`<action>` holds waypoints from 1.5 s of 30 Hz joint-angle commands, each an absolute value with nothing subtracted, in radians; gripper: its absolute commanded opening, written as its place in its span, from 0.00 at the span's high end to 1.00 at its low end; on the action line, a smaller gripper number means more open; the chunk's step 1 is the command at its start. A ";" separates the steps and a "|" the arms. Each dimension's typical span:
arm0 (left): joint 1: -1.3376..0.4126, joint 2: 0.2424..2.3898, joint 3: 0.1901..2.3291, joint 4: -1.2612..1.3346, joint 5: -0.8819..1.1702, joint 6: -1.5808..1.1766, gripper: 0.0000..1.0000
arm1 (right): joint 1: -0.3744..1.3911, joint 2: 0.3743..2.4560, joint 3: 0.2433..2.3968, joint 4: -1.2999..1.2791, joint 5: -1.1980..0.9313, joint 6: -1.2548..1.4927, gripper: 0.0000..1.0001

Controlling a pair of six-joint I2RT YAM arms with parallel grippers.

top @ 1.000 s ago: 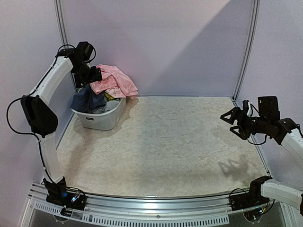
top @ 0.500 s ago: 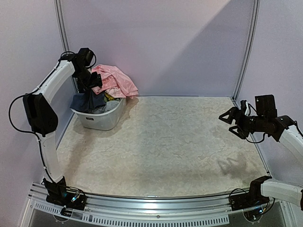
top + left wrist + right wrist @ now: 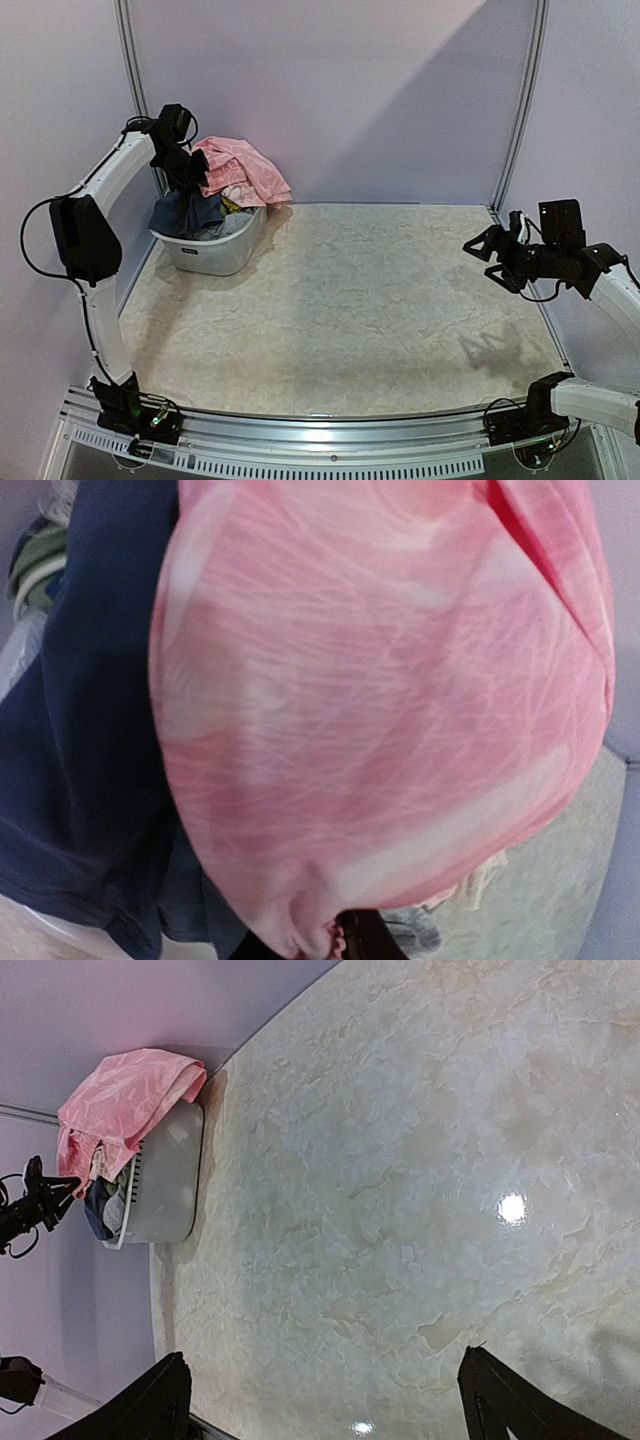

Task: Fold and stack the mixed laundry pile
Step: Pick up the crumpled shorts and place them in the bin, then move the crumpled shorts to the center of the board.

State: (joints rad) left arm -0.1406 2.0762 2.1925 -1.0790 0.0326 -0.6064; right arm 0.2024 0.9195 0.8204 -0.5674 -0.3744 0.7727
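The mixed laundry pile point(image 3: 212, 205) fills a white tub point(image 3: 215, 255) at the back left. A pale pink patterned piece point(image 3: 242, 172) lies on top and hangs over the far rim. A navy piece point(image 3: 182, 212) sits under it on the left. My left gripper point(image 3: 194, 178) is at the pink piece's left edge. In the left wrist view the pink cloth point(image 3: 380, 700) fills the frame and puckers at my left gripper point(image 3: 335, 945), which is shut on it. Navy cloth point(image 3: 90, 730) lies beside it. My right gripper point(image 3: 490, 258) hovers open and empty at the right edge of the table.
The marbled tabletop point(image 3: 350, 300) spreads between the tub and the right arm. Lilac walls close the back and both sides. In the right wrist view the tub point(image 3: 170, 1190) with the pink piece point(image 3: 120, 1100) lies far off, beyond my right gripper point(image 3: 325, 1400).
My left gripper has dipped to the pink piece's left edge and closed its jaws on the cloth. The right arm held still, open.
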 commanded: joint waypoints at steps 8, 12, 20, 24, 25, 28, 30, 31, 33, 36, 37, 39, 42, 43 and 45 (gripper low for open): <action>-0.151 1.967 2.193 -1.002 0.094 -0.647 1.00 | 0.207 0.903 0.841 -0.572 -0.352 0.767 0.06; -0.175 1.909 2.227 -0.966 0.146 -0.643 1.00 | 0.207 0.900 0.846 -0.571 -0.358 0.761 0.06; -0.234 1.785 2.211 -0.841 0.325 -0.681 1.00 | 0.208 0.914 0.888 -0.569 -0.387 0.727 0.06; -0.284 1.727 2.181 -0.747 0.413 -0.715 1.00 | 0.207 0.927 0.929 -0.574 -0.417 0.705 0.07; -0.300 1.718 2.183 -0.737 0.423 -0.721 1.00 | 0.207 0.929 0.941 -0.574 -0.425 0.699 0.07; -0.342 1.689 2.172 -0.693 0.453 -0.757 1.00 | 0.207 0.940 0.973 -0.579 -0.447 0.680 0.07; -0.371 1.668 2.149 -0.649 0.469 -0.793 1.00 | 0.207 0.950 0.996 -0.591 -0.455 0.668 0.06; -0.387 1.658 2.134 -0.622 0.472 -0.811 1.00 | 0.206 0.955 1.011 -0.597 -0.462 0.660 0.06; -0.419 1.637 2.105 -0.570 0.482 -0.842 1.00 | 0.207 0.965 1.033 -0.604 -0.478 0.649 0.06; -0.465 1.613 2.069 -0.497 0.508 -0.885 1.00 | 0.206 0.968 1.059 -0.606 -0.502 0.642 0.07; -0.482 1.611 2.066 -0.489 0.515 -0.888 1.00 | 0.207 0.969 1.067 -0.607 -0.509 0.641 0.07; -0.521 1.616 2.064 -0.485 0.533 -0.882 1.00 | 0.207 0.969 1.079 -0.604 -0.526 0.644 0.08; -0.592 1.623 2.053 -0.514 0.535 -0.865 1.00 | 0.207 0.968 1.086 -0.583 -0.579 0.648 0.29; -0.613 1.623 2.045 -0.521 0.531 -0.862 1.00 | 0.207 0.971 1.088 -0.582 -0.587 0.652 0.30; -0.654 1.619 2.016 -0.513 0.523 -0.864 1.00 | 0.207 0.972 1.088 -0.582 -0.601 0.663 0.31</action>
State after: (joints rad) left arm -0.5724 1.6428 2.0594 -0.5560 0.4896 -0.8642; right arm 0.2024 0.9661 1.0679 -0.5812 -0.5396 0.6575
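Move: The pink shorts, heaped over the far right of the bin, have their middle about 6 cm ahead and 8 cm right of the left hand, roughly level with it, though their bunched near-left edge is already between its closing fingers. The navy cloth lies some 4 cm back, 4 cm left and 6 cm lower; the bin's middle is about 3 cm back, 1 cm right and 14 cm down. From the right hand the shorts are roughly 29 cm ahead and 48 cm left, about level. Upward first, once the left fingers have finished closing on the edge of the pink shorts, then also right and back: the left hand hauls the shorts up some 27 cm out over the table beside the bin, keeping its pinch. Its wrist tips up from steeply down towards level, rolling and turning clockwise, to point right. The open right hand rises about 10 cm, drifting left, and late narrows its fingers a little. ##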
